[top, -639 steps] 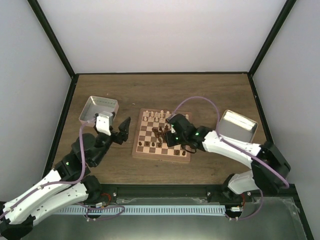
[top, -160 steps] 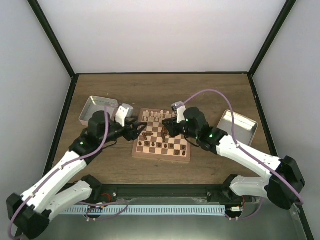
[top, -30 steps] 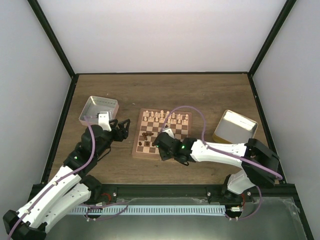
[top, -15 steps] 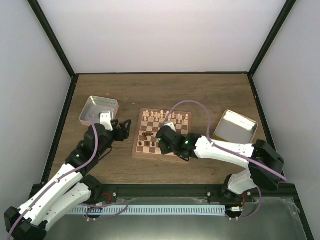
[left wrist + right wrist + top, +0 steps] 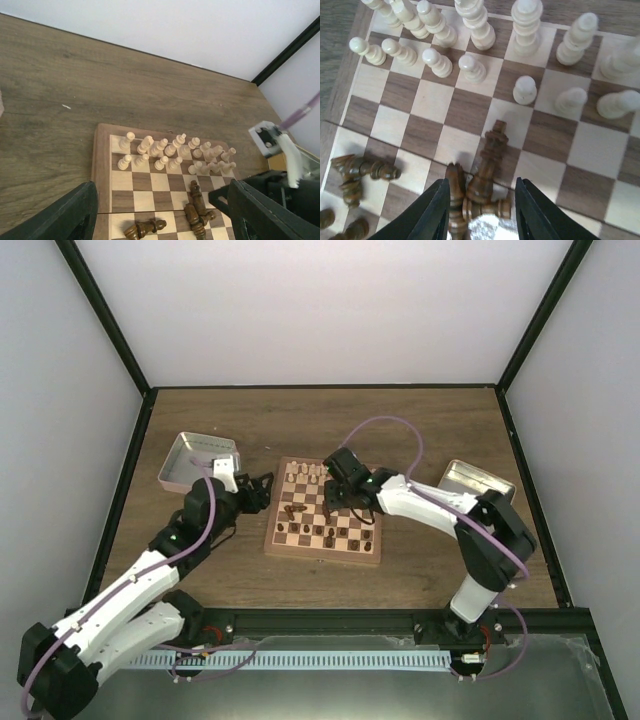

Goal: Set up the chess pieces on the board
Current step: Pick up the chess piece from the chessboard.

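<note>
The board [image 5: 320, 558] lies mid-table. Pale chess pieces [image 5: 330, 475] stand in two rows along its far side [image 5: 175, 150] [image 5: 470, 20]. Dark pieces [image 5: 320, 532] stand along the near row. A heap of dark pieces [image 5: 485, 175] lies toppled mid-board [image 5: 197, 210], and another toppled pair [image 5: 357, 172] lies to its left [image 5: 145, 229]. My right gripper [image 5: 482, 210] hovers open with its fingers straddling the heap [image 5: 335, 498], clamped on nothing. My left gripper [image 5: 161, 210] is wide open and empty, just off the board's left edge [image 5: 262, 488].
A shallow metal tray [image 5: 198, 460] sits on the table left of the board. A second tray [image 5: 478, 480] is to the right, partly behind the right arm. Black frame posts and white walls bound the table.
The right gripper has opened and moved from the board's near rows to over the toppled dark heap mid-board. The left gripper has crept a little closer to the board.
</note>
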`<act>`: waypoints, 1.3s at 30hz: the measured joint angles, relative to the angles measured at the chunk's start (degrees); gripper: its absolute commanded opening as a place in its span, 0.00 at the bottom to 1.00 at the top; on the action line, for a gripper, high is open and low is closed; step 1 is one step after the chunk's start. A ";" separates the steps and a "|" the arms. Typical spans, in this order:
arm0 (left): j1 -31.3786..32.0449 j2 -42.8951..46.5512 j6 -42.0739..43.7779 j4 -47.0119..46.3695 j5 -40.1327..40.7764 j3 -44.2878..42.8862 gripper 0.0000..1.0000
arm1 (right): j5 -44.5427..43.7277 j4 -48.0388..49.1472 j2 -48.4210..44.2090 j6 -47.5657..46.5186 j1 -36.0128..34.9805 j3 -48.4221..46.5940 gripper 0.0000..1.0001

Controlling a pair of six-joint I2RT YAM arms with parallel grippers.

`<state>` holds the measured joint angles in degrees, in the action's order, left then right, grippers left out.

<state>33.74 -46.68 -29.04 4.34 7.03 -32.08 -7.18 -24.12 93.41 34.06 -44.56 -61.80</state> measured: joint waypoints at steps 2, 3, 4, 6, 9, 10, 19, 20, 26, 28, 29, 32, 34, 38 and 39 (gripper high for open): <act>0.00 -1.86 -0.66 -1.14 -0.74 0.04 0.73 | 0.48 -0.28 2.54 -0.31 0.28 -1.62 0.34; 0.00 -2.54 -0.81 -1.44 -0.98 0.04 0.73 | 0.68 -0.24 3.65 -0.44 0.39 -2.38 0.33; 0.00 -3.13 -0.98 -1.73 -1.20 0.04 0.73 | 0.74 -0.17 4.85 -0.42 0.50 -3.19 0.32; 0.00 -3.85 -1.09 -2.08 -1.66 0.04 0.73 | 0.79 -0.20 6.27 -0.37 0.50 -3.87 0.30; 0.00 -4.28 -1.36 -2.73 -2.43 0.04 0.73 | 0.26 -0.68 7.67 0.17 0.50 -4.31 0.28; 0.00 -4.39 -1.44 -2.93 -2.67 0.04 0.73 | -0.22 -1.03 8.04 0.46 0.50 -4.55 0.28; 0.00 -5.03 -2.08 -4.37 -4.09 0.04 0.73 | -2.47 -1.42 10.60 1.88 0.50 -5.27 0.23; 0.00 -5.03 -2.12 -4.44 -4.15 0.04 0.73 | -2.49 -1.33 11.06 2.10 0.50 -5.29 0.23; 0.00 -5.01 -2.32 -4.72 -4.63 0.04 0.73 | -2.86 0.70 11.96 3.17 0.50 -5.55 0.15; 0.00 -5.01 -2.34 -4.72 -4.70 0.04 0.73 | -2.62 1.33 12.02 3.52 0.50 -5.55 0.12; 0.00 -5.01 -2.34 -4.72 -4.74 0.04 0.73 | -2.34 1.66 12.04 3.78 0.50 -5.53 0.12; 0.00 -5.01 -2.47 -4.72 -4.79 0.04 0.73 | -1.46 4.07 11.80 4.59 0.50 -4.46 0.12; 0.00 -5.01 -2.54 -4.72 -4.94 0.04 0.73 | -0.76 5.99 10.97 4.85 0.50 -2.97 0.12; 0.00 -5.01 -3.19 -5.11 -5.66 0.37 0.73 | 1.05 10.29 6.88 5.51 0.50 2.12 0.12; 0.00 -5.01 -3.30 -5.11 -5.84 0.42 0.73 | 1.42 11.65 5.29 5.53 0.50 3.48 0.12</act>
<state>33.74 -51.68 -32.34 -0.78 1.19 -31.66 -5.76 -12.47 98.70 39.59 -44.05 -58.33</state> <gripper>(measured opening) 0.727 0.157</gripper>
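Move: The dark chess piece to be picked lies just ahead of the board's fold, about 3 cm ahead of the right hand, 1 cm to its left and 5 cm below. A second lying dark piece is some 3 cm nearer than it and 1 cm left of it; a crosswise piece lies 3 cm nearer and 1 cm right of it. The white pawns stand about 5 cm beyond it. From the left hand, it lies roughly 6 cm ahead, 15 cm right and 17 cm below. The right fingers pinch the foremost lying dark chess piece: the hand sinks nearly 5 cm while easing 2.5 cm forward, its half-open fingers narrowing on the way and closing at the bottom. It then starts up about 1.5 cm, drawing back 1 cm and rolling its left side up. The open, empty left hand shifts some 2.5 cm right, dipping slightly. ##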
